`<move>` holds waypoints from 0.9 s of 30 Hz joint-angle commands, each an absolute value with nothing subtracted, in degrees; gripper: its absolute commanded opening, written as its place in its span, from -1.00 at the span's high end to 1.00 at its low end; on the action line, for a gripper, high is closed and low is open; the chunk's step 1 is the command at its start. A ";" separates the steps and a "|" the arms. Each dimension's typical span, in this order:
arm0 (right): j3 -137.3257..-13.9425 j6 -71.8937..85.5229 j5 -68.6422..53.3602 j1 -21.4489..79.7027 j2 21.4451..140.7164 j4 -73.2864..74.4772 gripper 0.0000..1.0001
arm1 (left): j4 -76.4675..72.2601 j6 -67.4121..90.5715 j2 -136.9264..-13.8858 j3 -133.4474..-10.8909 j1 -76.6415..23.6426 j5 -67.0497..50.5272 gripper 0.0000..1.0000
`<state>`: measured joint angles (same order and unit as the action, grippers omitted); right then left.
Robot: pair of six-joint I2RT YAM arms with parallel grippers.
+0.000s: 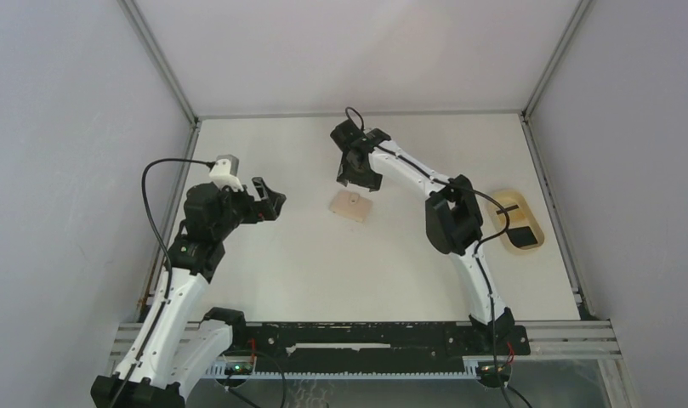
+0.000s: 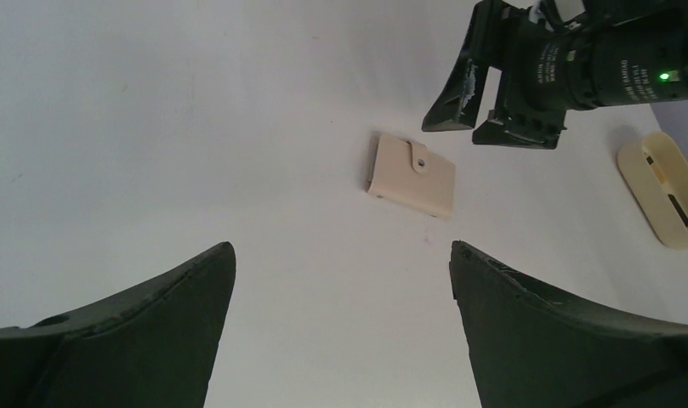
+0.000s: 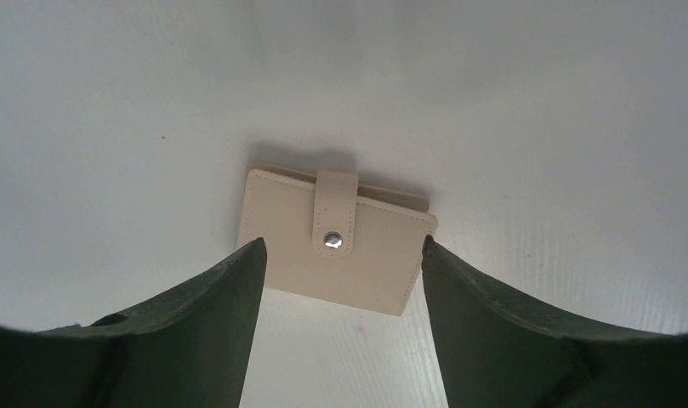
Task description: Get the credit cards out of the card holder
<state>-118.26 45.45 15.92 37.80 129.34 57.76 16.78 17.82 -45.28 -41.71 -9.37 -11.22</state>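
The card holder point(image 1: 351, 206) is a small tan wallet lying flat mid-table, its strap snapped shut over a silver snap point(image 3: 332, 240). No credit cards show; they are hidden or out of view. My right gripper point(image 1: 357, 176) hangs just behind and above the holder. In the right wrist view the right gripper point(image 3: 340, 248) is open, its fingertips point(image 3: 248, 255) level with the card holder point(image 3: 357, 272) on its left and right sides. My left gripper point(image 1: 270, 201) stays off to the left, open and holding nothing. In the left wrist view the card holder point(image 2: 411, 175) lies well ahead of the left gripper point(image 2: 340, 255).
An oval tan tray point(image 1: 517, 223) sits at the right edge of the table, beside the right arm's elbow point(image 1: 453, 219), with a small dark rectangle point(image 1: 520, 235) inside it. Grey walls enclose the table on three sides.
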 commanded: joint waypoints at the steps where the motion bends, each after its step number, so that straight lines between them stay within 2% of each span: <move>1: -124.43 46.94 15.61 38.98 133.01 61.52 -0.50 | 14.85 21.01 -44.00 -40.30 -9.44 -11.24 -1.00; 10: -123.88 49.07 14.73 38.52 137.36 59.61 -0.44 | 18.34 20.97 -42.21 -41.00 -9.49 -7.98 -0.99; 11: -123.05 49.27 14.68 38.45 137.20 58.64 -0.38 | 18.06 21.16 -42.03 -41.08 -9.48 -8.16 -1.00; 14: -121.52 49.40 13.09 38.14 137.36 56.11 0.02 | 17.33 21.91 -41.94 -41.48 -9.43 -8.54 -1.00; 16: -121.32 49.46 13.08 38.06 137.53 55.91 0.19 | 17.58 21.82 -42.37 -42.56 -9.47 -8.77 -0.99; 18: -120.51 49.23 13.23 38.05 137.34 55.49 0.45 | 17.81 21.15 -42.96 -44.38 -9.43 -8.44 -1.00; 20: -119.05 48.81 12.47 37.82 136.76 54.52 0.98 | 17.74 19.76 -44.01 -46.35 -9.46 -7.47 -0.99; 24: -114.52 48.54 11.19 37.57 134.32 51.86 1.00 | 10.53 15.99 -46.50 -47.01 -9.43 -6.15 -0.99; 27: -110.59 48.35 10.49 37.69 131.39 49.30 1.00 | -1.00 12.68 -48.31 -44.37 -9.40 -13.81 -0.99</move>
<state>-115.35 48.77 12.10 37.69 134.80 51.33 14.15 18.13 -46.65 -43.75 -9.34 -7.79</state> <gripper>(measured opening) 0.008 0.996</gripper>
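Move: The card holder's closing strap, with its snap, lies about 6 cm below the open right fingers and 2 cm to their left, level with them forward. The middle of the card holder is some 2 cm nearer the base than that strap and about 1 cm farther left. The tan tray stands well off, roughly 34 cm to the right hand's right and 5 cm back. From the left hand, the card holder is about 11 cm ahead, 16 cm to the right and 20 cm below. Down first, about 5 cm with a slight drift left, the right hand sinks onto the card holder with its fingers parted either side of the strap. There it stops and closes them fully, pinching the strap by the snap while holding its height. Late on, the empty left hand rises and eases forward a couple of centimetres, still open. ##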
